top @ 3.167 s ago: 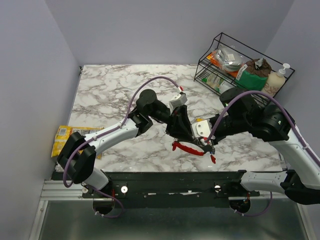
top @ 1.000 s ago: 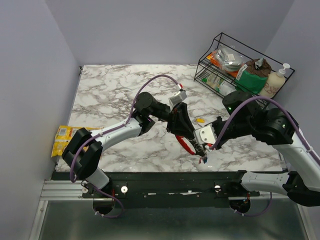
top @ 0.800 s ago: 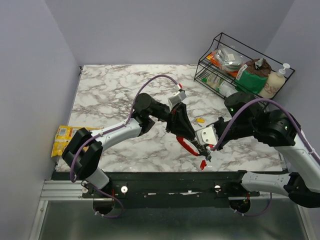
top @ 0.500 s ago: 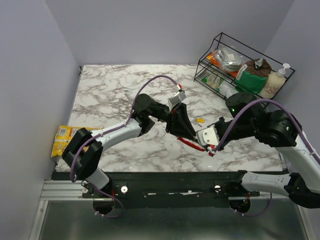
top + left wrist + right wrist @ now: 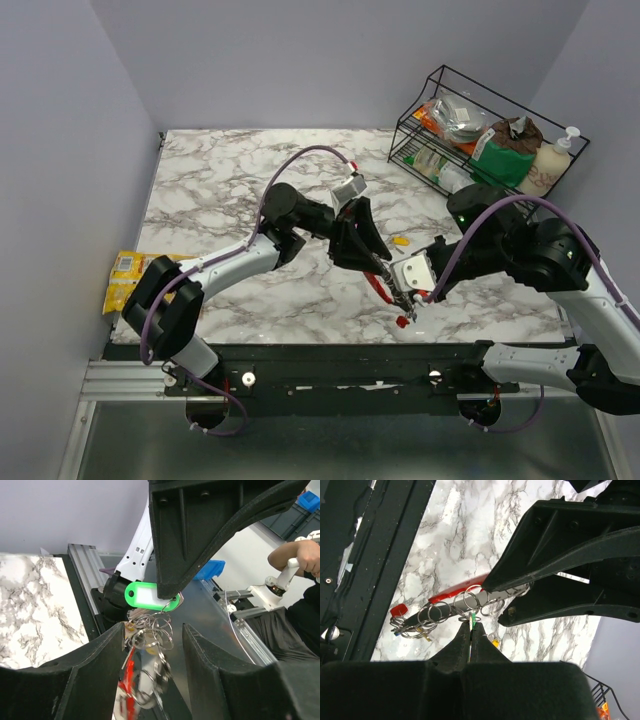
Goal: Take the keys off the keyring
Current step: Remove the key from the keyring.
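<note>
My right gripper (image 5: 471, 624) is shut on the green key tag (image 5: 147, 596), seen edge-on between its fingertips. Below the tag hangs the keyring (image 5: 455, 591), part red and part grey, threaded with several wire rings (image 5: 432, 613). A red-tagged key (image 5: 398, 610) dangles at its low end. My left gripper (image 5: 153, 630) stands open, its fingers either side of the blurred bunch and keyring (image 5: 127, 675). In the top view both grippers meet above the table, left gripper (image 5: 375, 262) and right gripper (image 5: 408, 297). A yellow key (image 5: 400, 240) lies loose on the marble.
A black wire rack (image 5: 480, 130) with packets stands at the back right, a soap bottle (image 5: 555, 155) in it. A yellow snack packet (image 5: 130, 275) lies at the table's left edge. A metal rail (image 5: 350, 360) runs along the near edge.
The left jaws opened further, and that gripper drew back a little. The keyring went from lying level to hanging steeply and swinging. The right gripper stayed shut on the green tag.
</note>
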`<state>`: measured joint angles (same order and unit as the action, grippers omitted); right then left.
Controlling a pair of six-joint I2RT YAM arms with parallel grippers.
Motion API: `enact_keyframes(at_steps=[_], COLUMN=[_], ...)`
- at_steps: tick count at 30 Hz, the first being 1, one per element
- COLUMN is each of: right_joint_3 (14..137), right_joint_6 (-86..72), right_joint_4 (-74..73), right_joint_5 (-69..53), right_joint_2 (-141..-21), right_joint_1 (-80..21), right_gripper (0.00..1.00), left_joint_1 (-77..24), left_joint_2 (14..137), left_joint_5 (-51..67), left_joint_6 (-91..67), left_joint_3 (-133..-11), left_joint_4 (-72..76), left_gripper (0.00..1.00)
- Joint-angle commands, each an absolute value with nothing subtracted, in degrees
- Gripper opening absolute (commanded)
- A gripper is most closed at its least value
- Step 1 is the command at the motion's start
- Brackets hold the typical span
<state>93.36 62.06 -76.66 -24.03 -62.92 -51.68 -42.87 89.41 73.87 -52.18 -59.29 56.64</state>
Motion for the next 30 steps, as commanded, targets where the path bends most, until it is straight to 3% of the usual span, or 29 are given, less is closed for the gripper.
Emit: enact_keyframes(at_steps=[1, 11, 15, 18, 30], right_joint_3=[94.22, 93.69, 93.69, 93.78, 92.72], right_joint_6=[62.84, 63.1, 63.19, 63.11, 63.11], right_joint_4=[-78.05, -80.24, -81.03, -81.47, -82.7], right_joint_5=[-26.28, -27.6, -28.74, -29.35, -31.11], right_joint_2=[-62.84, -63.72, -64.51, -65.21, -64.95], right_joint_1=[-51.5, -51.5, -51.85, -52.56, -53.35], right_gripper=[0.01, 0.01, 0.01, 0.01, 0.01], left_joint_1=[-41.75, -37.53, -37.35, -37.26, -35.68], left_joint_2=[86.49, 86.48, 86.31, 87.27, 88.32], left_joint_5=[73.92, 70.76, 65.23, 62.49, 63.37], left_joint_6=[-55.36, -51.88, -31.77, -24.53, -23.38], left_joint_3=[-60.56, -60.82, -63.62, -65.21, -67.24], left_joint_4=[62.13, 57.86, 29.19, 21.56, 18.99], left_gripper=[0.59, 0.59, 0.6, 0.6, 0.61])
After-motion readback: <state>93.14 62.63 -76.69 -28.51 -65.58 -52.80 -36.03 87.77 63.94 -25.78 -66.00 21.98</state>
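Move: The bunched rings of the keyring sit at the left hand's open fingertips, about 2 cm back and 3 cm to its right, with the green tag some 4 cm back, 4 cm right and 2 cm higher. The right hand has that tag shut in its fingers, the rings being roughly 2 cm ahead, 1 cm left and 2 cm below. From the right hand, the red-and-grey tool hangs about 3 cm left and 6 cm down, and the keys at its near end some 6 cm back, level sideways, 5 cm down. The left fingers, already open and staying so, come clear of the rings: the hand first lifts and draws left about 2 cm, then swings forward some 8 cm away from the keyring while sinking about 4 cm from its high point, wrist turning roughly 20 degrees counter-clockwise. The right hand keeps its pinch on the green tag, easing left, back and slightly down by 1 to 2 cm. ##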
